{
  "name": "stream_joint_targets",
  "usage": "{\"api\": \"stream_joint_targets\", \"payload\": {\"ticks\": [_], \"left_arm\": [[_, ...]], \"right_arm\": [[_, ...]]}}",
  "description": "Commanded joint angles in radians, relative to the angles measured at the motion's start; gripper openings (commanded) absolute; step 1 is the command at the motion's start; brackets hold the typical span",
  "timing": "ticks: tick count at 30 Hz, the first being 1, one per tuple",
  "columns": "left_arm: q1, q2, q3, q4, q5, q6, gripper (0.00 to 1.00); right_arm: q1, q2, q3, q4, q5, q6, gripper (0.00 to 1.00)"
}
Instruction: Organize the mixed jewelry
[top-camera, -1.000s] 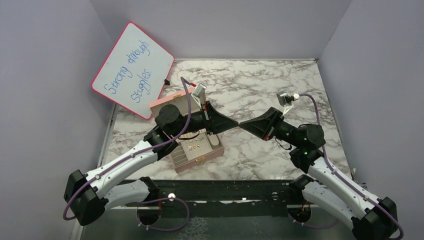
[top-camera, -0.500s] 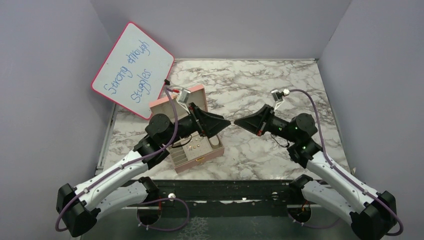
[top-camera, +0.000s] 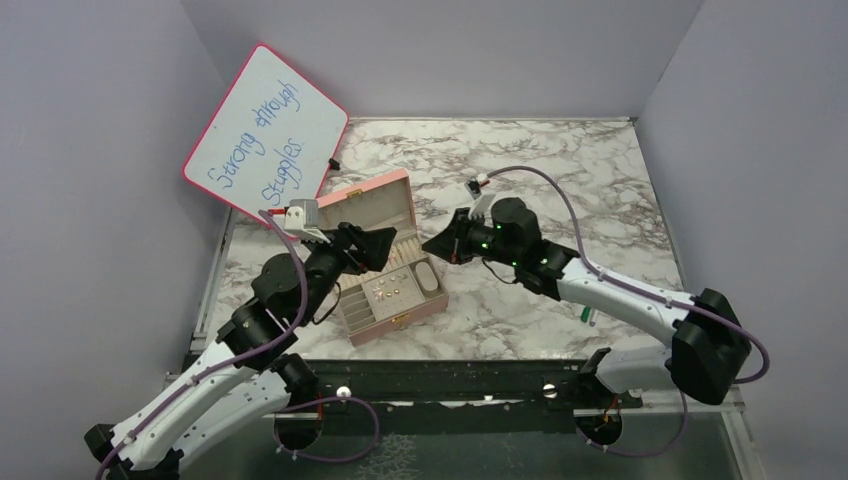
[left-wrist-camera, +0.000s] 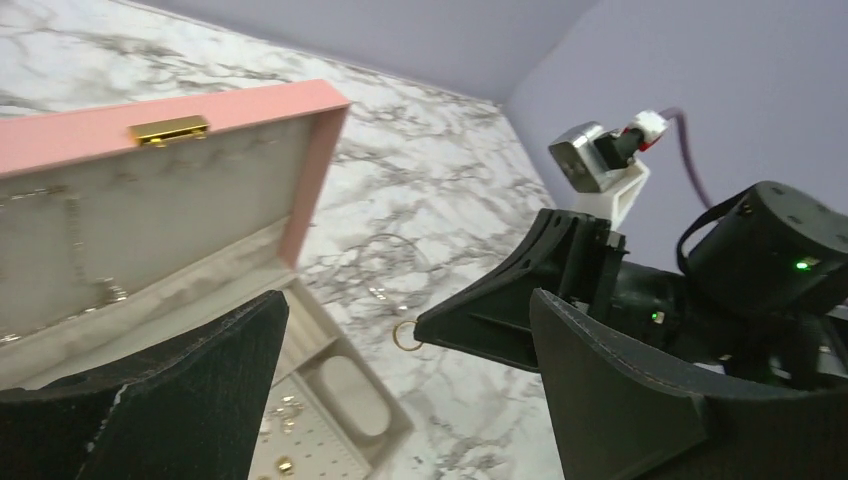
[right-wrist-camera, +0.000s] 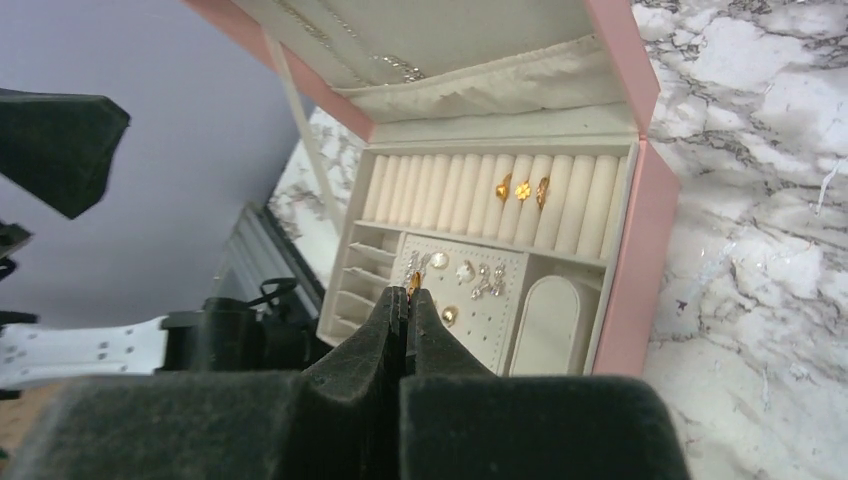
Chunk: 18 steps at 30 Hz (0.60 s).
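Note:
A thin gold ring (left-wrist-camera: 406, 335) is pinched at the very tip of my right gripper (right-wrist-camera: 409, 292), which is shut on it; in the right wrist view the ring (right-wrist-camera: 413, 284) shows edge-on. That gripper (top-camera: 430, 245) hovers just right of the open pink box (top-camera: 432, 302). My left gripper (top-camera: 368, 241) hangs open above the box's back, its fingers (left-wrist-camera: 180, 390) wide apart and empty. Inside the box, small gold and sparkling studs (right-wrist-camera: 450, 314) sit on the perforated pad and three gold pieces (right-wrist-camera: 522, 188) sit in the ring rolls. A few tiny pieces (left-wrist-camera: 378, 293) lie loose on the marble.
The box lid (left-wrist-camera: 180, 115) stands raised with a gold clasp and a chain inside. A pink-framed whiteboard (top-camera: 265, 140) leans at the back left. A small green pen (top-camera: 586, 316) lies by the right arm. Purple walls enclose the marble table (top-camera: 560, 170).
My left gripper has opened and drawn back left over the box. The right gripper, still shut, has followed leftward with the ring to the box's right edge.

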Motion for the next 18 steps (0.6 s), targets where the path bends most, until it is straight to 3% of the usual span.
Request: {"api": "stream_joint_targets", "payload": {"ticks": [1,9,18], "left_arm": [[0.001,-0.043,-0.004,-0.146,-0.175,0.146,0.92],[0.001,-0.081,-0.041,-0.153,-0.180,0.195,0.92],[0.001,-0.091,-0.050,-0.154,-0.167,0.184,0.92]], "right_arm": [[0.069,0.121,0.112,-0.059,0.229,-0.113,0.01],[0.156,0.364,0.303,-0.158,0.463,-0.179,0.01],[0.162,0.494,0.368,-0.171,0.461,-0.182,0.01]]}}
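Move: Right and forward of the three gold rings already in the box is the free slot in the ring rolls, about 7 cm ahead of the right hand, 6 cm to its left and 12 cm below the ring in its fingertips. The middle one of those rings sits some 6 cm ahead and 9 cm left of that hand; the oval cushion, about 2 cm ahead and 1 cm right. From the empty left hand the slot is roughly 10 cm ahead, 2 cm right and 20 cm below. Bringing the still-pinched ring down over the box, the right hand sinks about 9 cm while going some 6 cm forward and 5 cm left towards the rolls beside the gold rings, its shut fingers tipping downward by roughly 20 degrees; the leftward part stops before the descent does. The left hand, fingers staying wide open, draws about 4 cm left and 4 cm down, rolling its left side up a little. ##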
